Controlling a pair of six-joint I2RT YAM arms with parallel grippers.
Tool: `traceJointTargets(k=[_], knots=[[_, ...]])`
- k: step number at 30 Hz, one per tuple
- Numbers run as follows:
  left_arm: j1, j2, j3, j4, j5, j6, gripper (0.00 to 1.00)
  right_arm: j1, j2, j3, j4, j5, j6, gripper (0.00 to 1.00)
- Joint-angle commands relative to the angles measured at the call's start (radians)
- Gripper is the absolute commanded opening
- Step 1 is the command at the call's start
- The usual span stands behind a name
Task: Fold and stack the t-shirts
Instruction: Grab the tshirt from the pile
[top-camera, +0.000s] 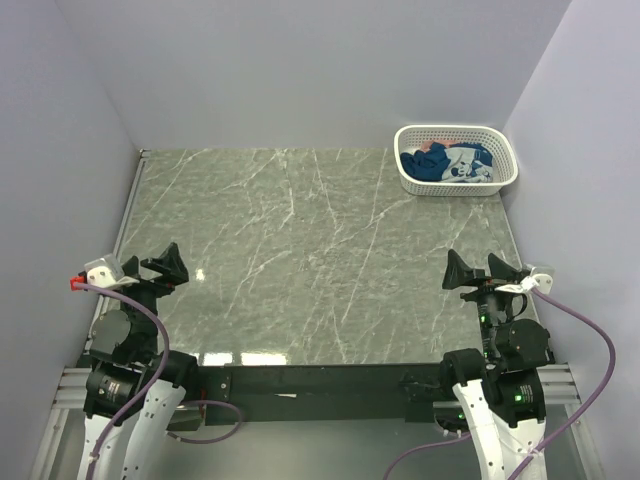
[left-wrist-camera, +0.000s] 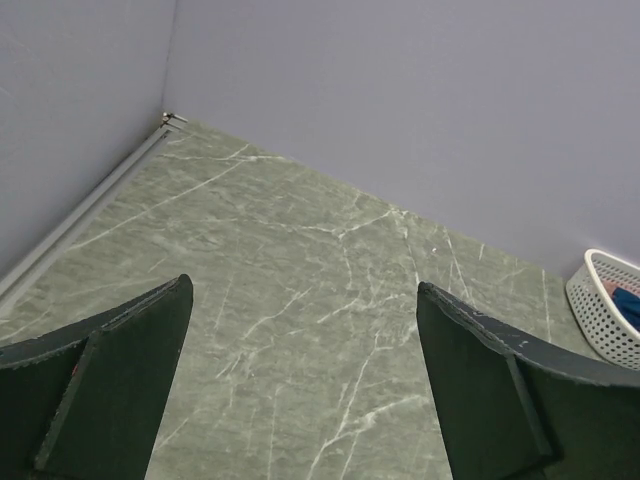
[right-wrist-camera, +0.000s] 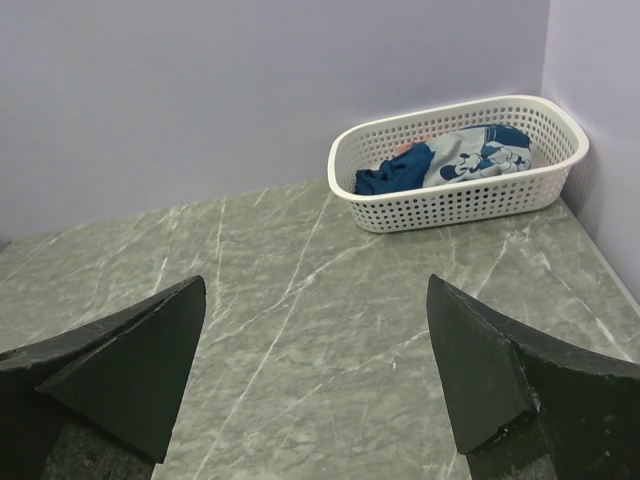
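Observation:
The t-shirts lie crumpled inside a white perforated basket (top-camera: 457, 186) at the table's far right corner. A navy blue tee with a white cartoon print (top-camera: 455, 163) (right-wrist-camera: 470, 155) fills most of it, and a bit of pink cloth (top-camera: 437, 147) (right-wrist-camera: 408, 146) peeks out behind it. My left gripper (top-camera: 160, 266) (left-wrist-camera: 303, 288) hovers open near the front left edge, nothing between its fingers. On the front right, my right gripper (top-camera: 483, 270) (right-wrist-camera: 315, 285) is open too and faces the basket from a distance.
Grey-green marble tabletop (top-camera: 310, 250) spans the space between the arms and the basket. Lilac walls close in the back and both sides. A metal rail (top-camera: 128, 215) runs along the table's left edge. The basket's rim (left-wrist-camera: 605, 300) shows at the right of the left wrist view.

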Motion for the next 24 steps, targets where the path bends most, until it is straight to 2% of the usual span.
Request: traceJointTargets(k=[1,4,9,18,24], knots=[[0.004,0.012,0.041,0.022,-0.014,-0.033,0.99,-0.004,-0.127,0.029,0.021,-0.001,0.004,0.97],[0.005,0.041,0.055,0.010,-0.039,-0.080,0.99,-0.004,-0.113,0.032,0.022,0.003,0.020,0.97],[0.004,0.119,0.047,0.008,-0.042,-0.070,0.99,-0.003,-0.015,0.096,-0.015,0.057,0.066,0.97],[0.005,0.148,0.049,0.007,-0.013,-0.048,1.00,-0.004,0.374,0.260,0.022,0.100,0.136,0.97],[0.002,0.128,0.040,0.020,-0.001,-0.037,1.00,-0.004,0.750,0.418,0.013,0.169,0.185,0.97]])
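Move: The t-shirt pile lies in the white basket at the far right, about 40 cm ahead of the right hand, some 10 cm to its right and roughly 18 cm below it. The basket's middle is about 12 cm to this hand's right and 40 cm ahead; the pink shirt shows at the pile's far left edge, about 3 cm beyond and 3 cm left of its middle. From the left hand the pile lies some 40 cm ahead, 58 cm right and 18 cm lower. Heading for the t-shirt pile in the basket, the empty right hand first lifts about 4 cm almost in place, then swings forward some 9 cm while sinking about 2 cm, its fingers wide open and tipping down some 15 degrees. The left hand, also open, eases about 2 cm forward and down, tilting slightly downward, then stays there. ##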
